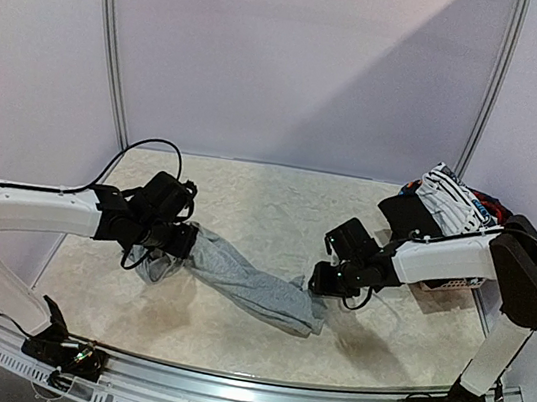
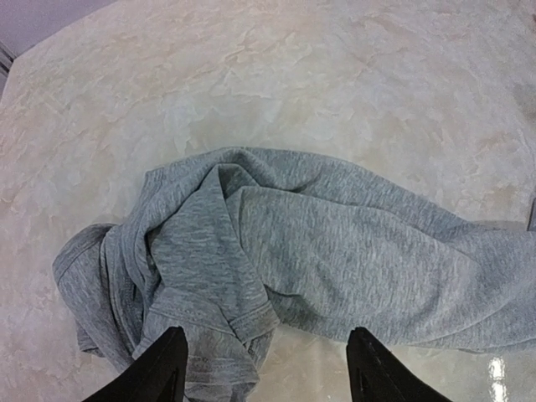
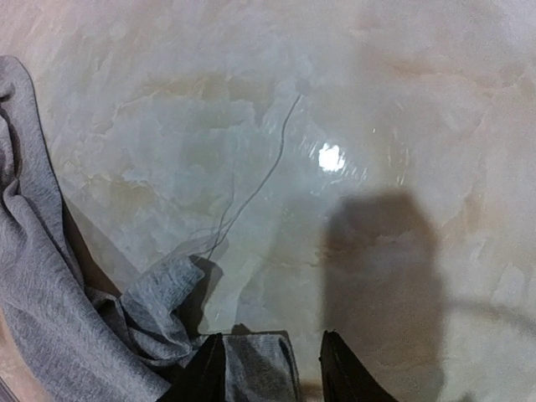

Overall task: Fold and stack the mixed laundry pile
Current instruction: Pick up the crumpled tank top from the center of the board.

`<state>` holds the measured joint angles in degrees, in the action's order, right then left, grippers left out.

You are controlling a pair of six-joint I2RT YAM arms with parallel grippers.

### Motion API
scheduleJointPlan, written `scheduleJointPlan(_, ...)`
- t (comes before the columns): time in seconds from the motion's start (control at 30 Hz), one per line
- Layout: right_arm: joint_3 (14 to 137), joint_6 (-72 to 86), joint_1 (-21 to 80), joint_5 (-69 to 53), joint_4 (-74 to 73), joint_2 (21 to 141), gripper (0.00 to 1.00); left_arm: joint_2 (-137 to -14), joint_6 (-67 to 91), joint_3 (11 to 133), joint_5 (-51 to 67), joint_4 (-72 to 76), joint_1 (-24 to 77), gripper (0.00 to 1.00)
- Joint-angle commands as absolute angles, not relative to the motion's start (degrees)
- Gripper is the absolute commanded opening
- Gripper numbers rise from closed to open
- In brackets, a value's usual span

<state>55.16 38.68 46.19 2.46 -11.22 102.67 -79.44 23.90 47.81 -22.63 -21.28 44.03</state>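
Light grey trousers lie twisted across the table between my two arms. The rest of the mixed laundry pile sits at the back right: a white black-striped piece on top, black cloth, red and blue bits. My left gripper hovers open over the trousers' bunched left end, its fingers either side of a hem, touching nothing. My right gripper is low at the trousers' right end. A grey cloth corner lies between its fingers, against the left one, with a gap to the right one.
A basket rim shows under the right arm, beneath the pile. A loose grey thread trails from the trousers over the glossy marbled tabletop. A slotted metal rail runs along the table's front edge.
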Motion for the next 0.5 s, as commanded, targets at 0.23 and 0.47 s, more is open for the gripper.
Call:
scheduleJointPlan(0.23,57.30,38.92,47.74,4.10,-13.81,106.78,0.13,-76.37,24.56,45.73,-26.32,-20.59,44.82,0.66)
scheduleJointPlan(0.47,59.02,37.96,47.89,7.43,-18.11,103.88,0.00,-75.13,25.78,43.78,-31.13,-21.58,43.15,0.66)
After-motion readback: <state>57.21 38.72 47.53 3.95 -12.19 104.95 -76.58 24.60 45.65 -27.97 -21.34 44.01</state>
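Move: Between the right hand's open fingers lies the right-end corner of the tank top, about 1 cm to the left of the hand and 1 cm below it. The bunched end lies roughly 31 cm left and 5 cm ahead of that hand, and the laundry basket some 27 cm right and 24 cm ahead. From the left hand, the bunched end is about 5 cm ahead, 6 cm left and 10 cm below; the right-end corner is about 25 cm right, level with it fore and aft, and 10 cm below. Closing its half-open fingers fully, the right hand pinches the tank top's right-end corner down at the board while easing about 1 cm left and a touch lower. The left hand, open and empty above the cloth, drifts some 2 cm left towards the bunched end and rises slightly, turning a few degrees counter-clockwise. ##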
